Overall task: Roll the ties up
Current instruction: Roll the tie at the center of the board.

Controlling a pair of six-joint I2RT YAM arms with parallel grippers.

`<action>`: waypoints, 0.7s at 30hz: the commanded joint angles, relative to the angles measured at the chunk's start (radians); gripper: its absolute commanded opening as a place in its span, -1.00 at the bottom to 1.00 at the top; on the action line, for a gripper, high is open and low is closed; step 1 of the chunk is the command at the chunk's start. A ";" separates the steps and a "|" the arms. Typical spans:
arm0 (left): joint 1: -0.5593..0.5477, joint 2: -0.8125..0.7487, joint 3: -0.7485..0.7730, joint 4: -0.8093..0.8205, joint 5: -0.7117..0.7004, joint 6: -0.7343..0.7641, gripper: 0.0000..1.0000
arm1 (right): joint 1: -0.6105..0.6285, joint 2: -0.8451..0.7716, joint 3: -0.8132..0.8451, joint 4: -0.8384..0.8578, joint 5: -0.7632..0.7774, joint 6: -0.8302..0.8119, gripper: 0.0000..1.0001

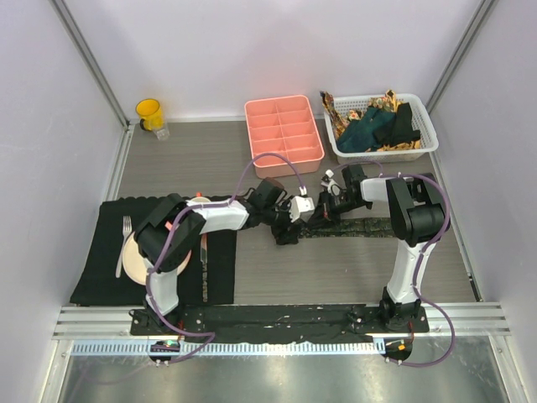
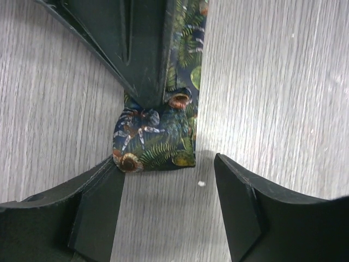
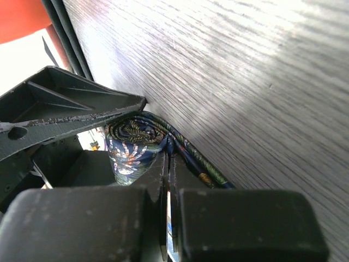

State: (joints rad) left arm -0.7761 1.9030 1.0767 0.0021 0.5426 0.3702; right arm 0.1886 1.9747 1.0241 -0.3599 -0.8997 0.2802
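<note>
A dark tie with a leafy multicoloured pattern (image 1: pixel 361 227) lies flat across the table's middle. Its left end is wound into a small roll (image 2: pixel 155 143), also seen in the right wrist view (image 3: pixel 130 146). My right gripper (image 3: pixel 169 155) is shut, its tips pinching the tie's fabric right at the roll. My left gripper (image 2: pixel 169 177) stands open just to the left of the roll, its left finger (image 2: pixel 87 202) touching the roll's corner and its right finger (image 2: pixel 256 202) apart from it. More ties, teal, black and gold-brown, sit heaped in a white basket (image 1: pixel 424 144).
A pink compartment tray (image 1: pixel 284 128) stands behind the grippers, a yellow cup (image 1: pixel 149 113) at the back left. A black placemat (image 1: pixel 96 269) with plate (image 1: pixel 131 262), fork and knife lies at the front left under the left arm.
</note>
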 commanded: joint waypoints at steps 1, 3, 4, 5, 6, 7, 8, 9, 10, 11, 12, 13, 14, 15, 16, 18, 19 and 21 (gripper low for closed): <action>-0.005 0.031 0.035 0.062 0.056 -0.102 0.39 | 0.009 0.021 -0.015 0.018 0.196 -0.079 -0.98; -0.005 0.057 0.049 0.076 0.039 -0.149 0.39 | 0.009 0.016 -0.019 0.022 0.193 -0.078 -0.99; -0.005 0.067 0.064 0.076 0.036 -0.155 0.38 | 0.009 0.015 -0.018 0.025 0.188 -0.078 -0.99; -0.006 0.076 0.069 0.076 0.028 -0.159 0.32 | 0.009 0.013 -0.018 0.024 0.185 -0.078 -0.99; -0.008 0.090 0.074 0.076 0.022 -0.155 0.27 | 0.011 0.009 -0.021 0.027 0.180 -0.079 -0.99; -0.009 0.096 0.077 0.075 0.010 -0.140 0.19 | 0.011 0.006 -0.019 0.027 0.174 -0.078 -0.99; -0.011 0.099 0.077 0.055 0.007 -0.126 0.01 | 0.011 0.001 -0.016 0.029 0.168 -0.079 -0.99; -0.011 0.100 0.075 0.038 0.002 -0.110 -0.11 | 0.011 -0.008 -0.012 0.027 0.160 -0.081 -0.99; -0.011 0.096 0.065 0.021 0.002 -0.055 -0.23 | 0.011 -0.010 -0.004 0.021 0.151 -0.087 -0.99; -0.012 0.090 0.052 0.004 -0.001 -0.021 -0.40 | 0.009 -0.014 0.008 -0.016 0.131 -0.096 -0.97; -0.014 0.079 0.036 -0.017 -0.010 0.011 -0.45 | 0.006 -0.014 0.045 -0.043 0.122 -0.104 -0.88; -0.018 0.058 0.004 -0.030 -0.023 0.057 -0.50 | 0.003 -0.020 0.063 -0.077 0.108 -0.125 -0.61; -0.018 0.048 -0.007 -0.046 -0.036 0.087 -0.51 | -0.001 -0.025 0.092 -0.141 0.082 -0.134 -0.47; -0.022 0.042 -0.020 -0.066 -0.049 0.104 -0.52 | -0.011 -0.033 0.105 -0.171 0.064 -0.142 -0.33; -0.028 0.031 -0.040 -0.074 -0.061 0.119 -0.53 | -0.014 -0.049 0.113 -0.200 0.045 -0.153 -0.22; -0.037 0.025 -0.055 -0.085 -0.093 0.167 -0.53 | -0.015 -0.065 0.123 -0.263 -0.020 -0.150 0.05; -0.048 0.024 -0.064 -0.094 -0.105 0.180 -0.53 | -0.014 -0.071 0.122 -0.272 -0.046 -0.144 0.11; -0.057 0.027 -0.064 -0.103 -0.128 0.200 -0.52 | -0.009 -0.082 0.116 -0.280 -0.093 -0.105 0.20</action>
State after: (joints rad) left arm -0.8066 1.9129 1.0657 0.0628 0.5098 0.4618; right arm 0.1806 1.9560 1.1225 -0.5396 -0.9138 0.1810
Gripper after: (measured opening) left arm 0.399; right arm 0.576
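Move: Some 2 cm to the right of the left hand's open fingers, 1 cm ahead and 1 cm lower, lies the tie roll. From the right hand, whose shut tips are on the tie right beside it, the roll is about 1 cm to the left, level in height; the flat tie strip runs off with its middle some 11 cm to that hand's right, 1 cm back. The pink tray is about 23 cm ahead and 6 cm left of the left hand. Sliding about 2 cm right and 1 cm forward, the left hand brings its open fingers around the tie roll and closes them to a little over half their gap, pinching its front and back edges, then eases roughly 1 cm left and back with the grip kept. The right hand stays shut on the tie beside the roll until that grip is made, then opens wide and lifts some 2.5 cm. ##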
